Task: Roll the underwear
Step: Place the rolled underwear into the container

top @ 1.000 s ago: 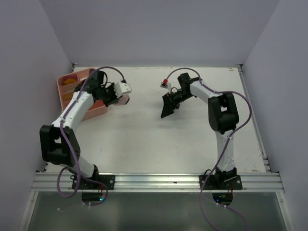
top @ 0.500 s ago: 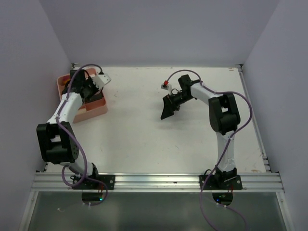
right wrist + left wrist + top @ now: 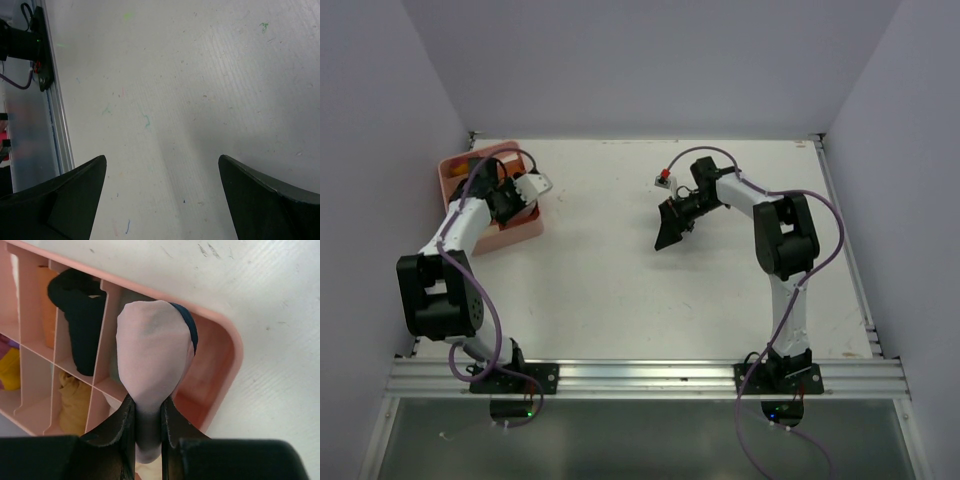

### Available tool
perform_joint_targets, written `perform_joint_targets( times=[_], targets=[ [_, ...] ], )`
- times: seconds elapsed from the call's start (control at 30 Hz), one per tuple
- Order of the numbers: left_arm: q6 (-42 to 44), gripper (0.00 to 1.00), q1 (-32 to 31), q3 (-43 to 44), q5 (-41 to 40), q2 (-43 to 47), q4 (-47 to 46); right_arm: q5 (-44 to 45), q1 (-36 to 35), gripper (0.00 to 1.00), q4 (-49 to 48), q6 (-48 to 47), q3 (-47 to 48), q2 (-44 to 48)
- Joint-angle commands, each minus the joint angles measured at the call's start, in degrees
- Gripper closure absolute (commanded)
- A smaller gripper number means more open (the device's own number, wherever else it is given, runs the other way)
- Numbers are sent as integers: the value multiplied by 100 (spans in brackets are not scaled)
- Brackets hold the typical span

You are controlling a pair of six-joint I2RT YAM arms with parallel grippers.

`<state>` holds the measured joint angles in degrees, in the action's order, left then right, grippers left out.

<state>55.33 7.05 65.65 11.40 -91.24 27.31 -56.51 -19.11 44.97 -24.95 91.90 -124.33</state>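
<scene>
My left gripper (image 3: 147, 407) is shut on the underwear (image 3: 150, 350), a pale pink roll with a thin dark edge at its upper right. The roll hangs over the near corner compartment of the pink plastic tray (image 3: 227, 340). From above, the left gripper (image 3: 513, 193) is over the tray's (image 3: 447, 186) right side, and the roll is hidden under the wrist. My right gripper (image 3: 162, 162) stands wide open over bare white table with nothing between its fingers. In the top view the right gripper (image 3: 670, 226) is mid-table, far from the tray.
The tray's other compartments hold a dark rolled cloth (image 3: 80, 315), an orange cloth (image 3: 46, 305) and yellow cloths (image 3: 75, 402). The aluminium rail (image 3: 52, 115) at the table's near edge shows left of the right gripper. Walls close the table's left, back and right.
My left arm has swung left from the open table to over the tray, carrying the pink roll, and come down slightly. The right gripper has barely moved.
</scene>
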Motion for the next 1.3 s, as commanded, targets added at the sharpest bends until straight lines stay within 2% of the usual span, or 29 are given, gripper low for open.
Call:
perform_joint_targets(
  times=[0.0, 0.17, 0.4, 0.57, 0.6, 0.7, 0.83, 1.27],
  targets=[
    [320, 100, 60, -52, 117, -60, 449, -185, 13, 1, 64, -124, 109, 217],
    [530, 100, 95, 246, 345, -490, 951, -158, 13, 1, 205, -229, 135, 199],
    [742, 100, 288, 1273, 775, -1473, 2004, -158, 13, 1, 372, -361, 162, 164],
    [865, 100, 385, 1723, 917, -1923, 2331, -167, 13, 1, 486, -449, 197, 129],
    [865, 98, 402, 1758, 934, -1967, 2358, -167, 13, 1, 486, -458, 197, 120],
    [822, 75, 411, 1776, 987, -2029, 2271, -159, 22, 1, 530, -476, 223, 129],
    [760, 63, 411, 1802, 1040, -1889, 2173, -167, 13, 1, 601, -511, 276, 94],
    [681, 53, 420, 2347, 1137, -1511, 2358, -185, 13, 1, 627, -493, 276, 164]
  ],
)
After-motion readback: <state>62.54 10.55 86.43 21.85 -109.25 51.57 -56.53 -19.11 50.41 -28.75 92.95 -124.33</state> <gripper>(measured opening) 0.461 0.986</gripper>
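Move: In the container's near right-hand corner is the empty compartment that the left hand's rolled pink underwear is bound for, its middle some 4 cm right, 2 cm back and 8 cm below that hand. At that depth, the grey underwear fills the next compartment, about 4 cm ahead and 4 cm right, and a cream roll lies some 6 cm left and 2 cm back. From the right hand, the empty compartment is roughly 33 cm left, 4 cm ahead and 4 cm down. Sinking about 6.5 cm, easing slightly back at first, the left hand lowers the pink roll, still pinched by one end, into the empty corner compartment while the fingers tip some 20 degrees steeper downwards. At the bottom the fingers part to about half open and let go, then the hand backs straight up by roughly 3 cm, staying over the roll. ##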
